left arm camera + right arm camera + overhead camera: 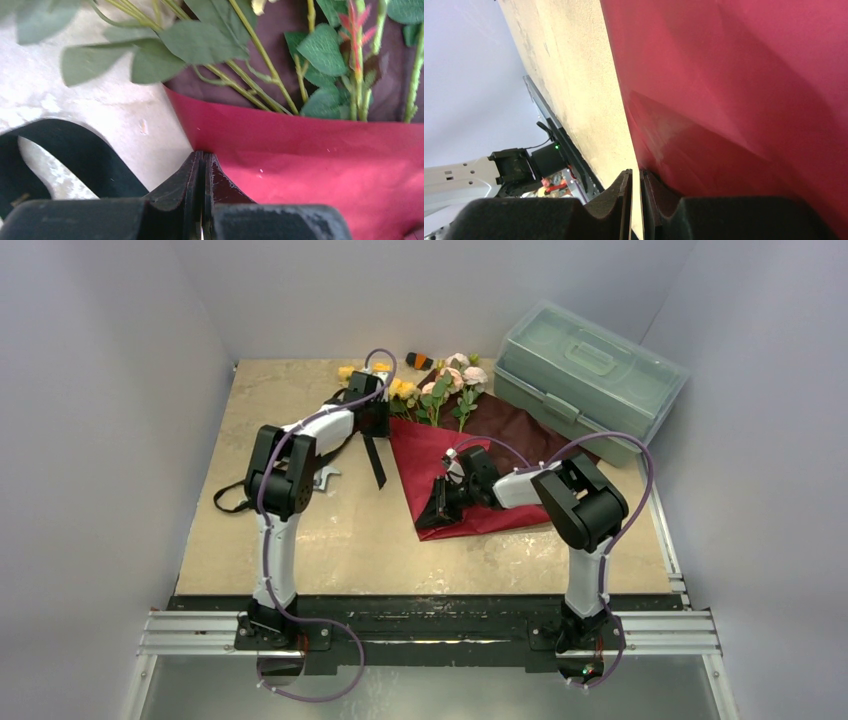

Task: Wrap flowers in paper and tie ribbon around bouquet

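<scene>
The flowers (450, 380), yellow and pale pink, lie at the back on the dark red paper (420, 455); their stems run in under the edge of the paper's red fold. My left gripper (378, 425) is shut, its tips (205, 157) touching the paper's (325, 170) left edge; whether they pinch the paper is hidden. The black ribbon (375, 460) trails from under that gripper and curves over the table (85, 160). My right gripper (437, 512) is at the paper's near left corner. Its jaws (636, 175) stand a slit apart, with the paper (734, 100) against the right finger.
A grey-green plastic box (590, 370) stands at the back right, close to the paper. A small orange and black object (418, 360) lies at the back edge. A small metal piece (325, 478) sits by the left arm. The ribbon's far end loops at the left (230, 498).
</scene>
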`<state>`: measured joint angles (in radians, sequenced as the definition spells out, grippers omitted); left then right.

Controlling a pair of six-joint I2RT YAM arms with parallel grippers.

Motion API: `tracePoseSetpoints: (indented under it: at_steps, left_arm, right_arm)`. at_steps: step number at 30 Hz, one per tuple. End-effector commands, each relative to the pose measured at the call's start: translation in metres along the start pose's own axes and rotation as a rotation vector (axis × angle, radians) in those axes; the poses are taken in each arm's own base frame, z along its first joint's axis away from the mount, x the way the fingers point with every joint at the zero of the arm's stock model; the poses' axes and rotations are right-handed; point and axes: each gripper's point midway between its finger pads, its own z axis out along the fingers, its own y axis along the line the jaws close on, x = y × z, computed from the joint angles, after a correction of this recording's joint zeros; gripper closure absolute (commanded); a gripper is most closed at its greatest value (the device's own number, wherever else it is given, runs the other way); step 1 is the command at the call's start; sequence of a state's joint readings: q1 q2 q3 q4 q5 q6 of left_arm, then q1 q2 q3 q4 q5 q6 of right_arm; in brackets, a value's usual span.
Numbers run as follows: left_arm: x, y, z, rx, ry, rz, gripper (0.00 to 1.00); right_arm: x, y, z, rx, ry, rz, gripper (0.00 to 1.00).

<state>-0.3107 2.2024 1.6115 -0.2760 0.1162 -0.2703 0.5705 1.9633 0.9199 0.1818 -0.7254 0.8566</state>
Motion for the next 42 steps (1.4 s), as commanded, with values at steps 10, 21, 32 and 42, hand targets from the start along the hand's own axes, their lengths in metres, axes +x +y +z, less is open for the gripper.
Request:
tracePoseSetpoints:
  at_steps: [10,21,32,42]
  left_arm:
    - [0.001,0.053,0.042,-0.142,0.040,-0.043,1.00]
    - [-0.040,0.054,0.030,-0.167,-0.032,-0.087,1.00]
    - [-0.033,-0.060,-0.093,-0.052,-0.111,0.088,1.00]
    - [0.078,-0.139,-0.116,0.190,0.040,0.085,1.00]
  right_arm:
    - [0.009,-0.034,0.007,0.131,0.052,0.010,0.81]
    - [0.002,-0.024,0.005,0.134,0.058,-0.005,0.81]
    - [-0.034,0.049,-0.028,0.078,-0.051,-0.089,0.80]
    - [-0.031,0.027,-0.086,0.203,-0.187,0.005,0.80]
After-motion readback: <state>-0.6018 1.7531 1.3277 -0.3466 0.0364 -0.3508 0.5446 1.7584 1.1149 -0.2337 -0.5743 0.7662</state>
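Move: The left fingertips rest on the red flap's left fold line. The fold's far end is some 6 cm ahead and 2 cm left, at table height, with the yellow flower heads about 13 cm ahead and 3 cm left, and the loose ribbon end roughly 7 cm back and 3 cm left. The right fingertips are on the flap's near-left corner, within 1 cm or so, with the fold's far end about 31 cm ahead and 7 cm left. Forward and slightly left, the shut left fingers run about 7 cm low along the fold line towards its far end, while the right hand stays on the near-left corner. The left hand then lifts off and swings back and right some 20 cm while rising about 10 cm, ending above the flap; the right hand comes off the corner too, rising about 8 cm and easing 3 cm forward with its fingers nearly shut. ##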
